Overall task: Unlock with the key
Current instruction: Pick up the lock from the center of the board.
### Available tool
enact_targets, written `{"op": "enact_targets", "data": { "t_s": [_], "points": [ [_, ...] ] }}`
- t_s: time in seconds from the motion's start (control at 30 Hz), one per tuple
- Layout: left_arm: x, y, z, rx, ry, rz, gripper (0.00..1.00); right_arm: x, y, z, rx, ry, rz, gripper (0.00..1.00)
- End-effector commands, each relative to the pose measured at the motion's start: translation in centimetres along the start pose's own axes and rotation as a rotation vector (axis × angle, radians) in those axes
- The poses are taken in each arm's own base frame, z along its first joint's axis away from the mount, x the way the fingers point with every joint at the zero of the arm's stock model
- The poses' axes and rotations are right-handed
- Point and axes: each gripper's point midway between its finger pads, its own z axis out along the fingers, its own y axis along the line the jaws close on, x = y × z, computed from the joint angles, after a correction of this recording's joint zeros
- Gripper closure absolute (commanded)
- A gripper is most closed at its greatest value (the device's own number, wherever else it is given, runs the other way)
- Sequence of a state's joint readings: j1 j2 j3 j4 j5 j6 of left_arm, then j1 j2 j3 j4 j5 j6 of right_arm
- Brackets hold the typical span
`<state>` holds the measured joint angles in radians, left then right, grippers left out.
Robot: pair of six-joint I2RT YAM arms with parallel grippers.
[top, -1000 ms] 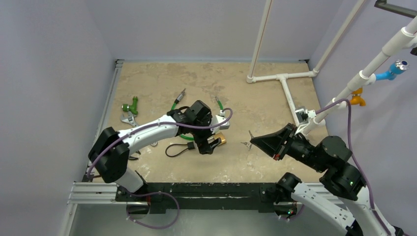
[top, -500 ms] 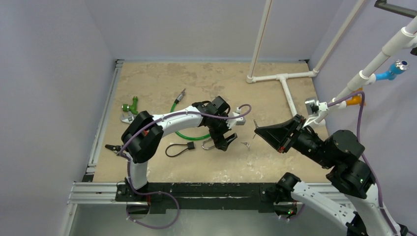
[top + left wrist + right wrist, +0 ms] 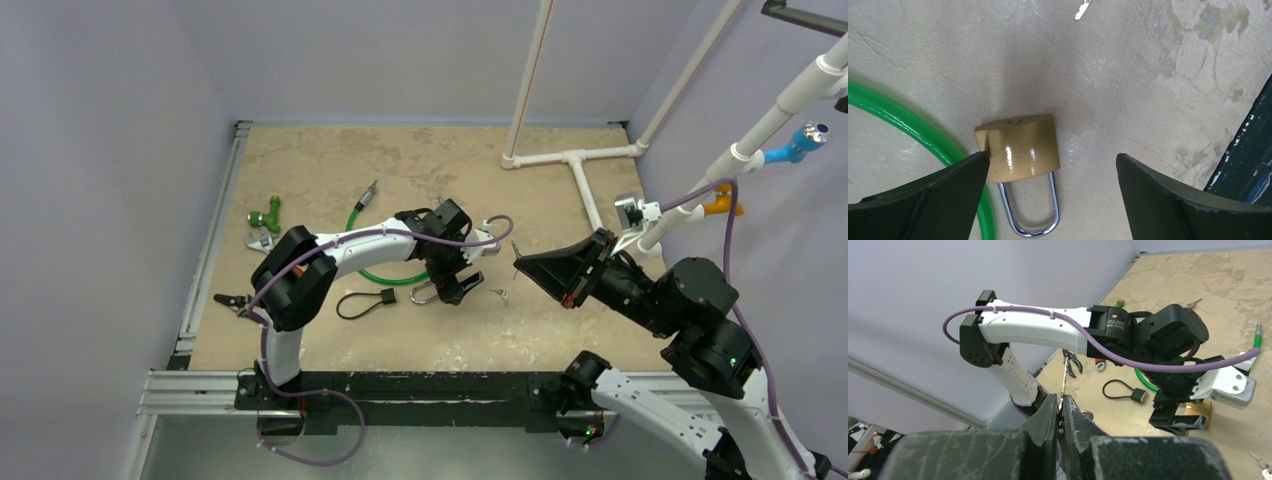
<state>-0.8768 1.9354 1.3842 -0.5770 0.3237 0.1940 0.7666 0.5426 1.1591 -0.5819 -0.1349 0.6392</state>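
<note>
The brass padlock (image 3: 1020,147) lies flat on the table with its steel shackle (image 3: 1030,210) closed and pointing toward the camera. My left gripper (image 3: 1053,157) hangs open just above it, the left finger (image 3: 923,200) close to the lock's edge and the right finger (image 3: 1188,200) well apart from it. In the top view the left gripper (image 3: 447,283) covers most of the padlock (image 3: 424,295). My right gripper (image 3: 520,262) is shut on a thin silver key (image 3: 1064,380), held in the air to the right of the lock. The key's blade sticks out past the fingertips (image 3: 1048,412).
Spare keys (image 3: 497,294) lie on the table between the grippers. A green cable (image 3: 390,272), a black cable lock (image 3: 365,302), a green fitting (image 3: 266,213), a wrench (image 3: 262,243) and black pliers (image 3: 228,299) lie to the left. White pipework (image 3: 578,165) stands at the back right.
The left arm has swung its open gripper to the right, over the padlock. The right gripper has lifted up and back from the table with the key. Little has moved in the last half second.
</note>
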Motion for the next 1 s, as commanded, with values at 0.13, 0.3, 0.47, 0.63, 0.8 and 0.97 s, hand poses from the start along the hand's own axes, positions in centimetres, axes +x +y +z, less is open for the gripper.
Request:
{"op": "enact_targets", "data": {
  "t_s": [0.13,0.3,0.47,0.63,0.8,0.97],
  "points": [
    [-1.5,1.9,0.0,-0.048,-0.040,0.005,0.00,-0.4,0.9,0.5,-0.042,-0.001,-0.014,1.00],
    [0.5,2.7,0.7,-0.077,0.020,0.013,0.00,-0.6,1.0,0.8,-0.041,0.007,-0.029,1.00],
    [1.4,3.3,1.5,-0.100,0.045,0.017,0.00,-0.6,1.0,1.0,-0.042,0.012,-0.039,1.00],
    [1.6,2.8,2.2,-0.101,0.031,0.059,0.09,-1.0,1.1,1.0,-0.042,0.004,-0.041,1.00],
    [1.9,2.2,3.0,-0.148,0.042,0.176,0.36,-1.2,1.0,1.0,-0.031,-0.002,-0.052,1.00],
    [3.7,2.1,3.1,-0.189,0.080,0.224,0.43,-1.8,1.2,0.5,-0.025,-0.016,-0.073,1.00]
  ]
}}
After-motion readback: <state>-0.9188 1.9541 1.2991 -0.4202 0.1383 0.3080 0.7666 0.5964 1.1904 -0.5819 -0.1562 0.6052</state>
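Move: The open left hand stands just over the lock: the brass body's middle is about 2 cm ahead of it and 3 cm below, level sideways, shackle pointing left. The green hose curves past some 5 cm beyond the lock. The loose keys lie about 12 cm to the hand's right and 1 cm back; the black cable loop is roughly 17 cm to its left and 3 cm back. From the right hand, waiting high with its key, the lock is some 14 cm ahead, 8 cm left and 40 cm down. The left fingers come to pinch the lock's brass body by its front and back sides, closing from wide open to a bit over half. First the hand eases forward and sinks about 3 cm to straddle the body; as the fingers shut, the wrist tilts roughly 10 degrees so that the fingertips swing forward. ##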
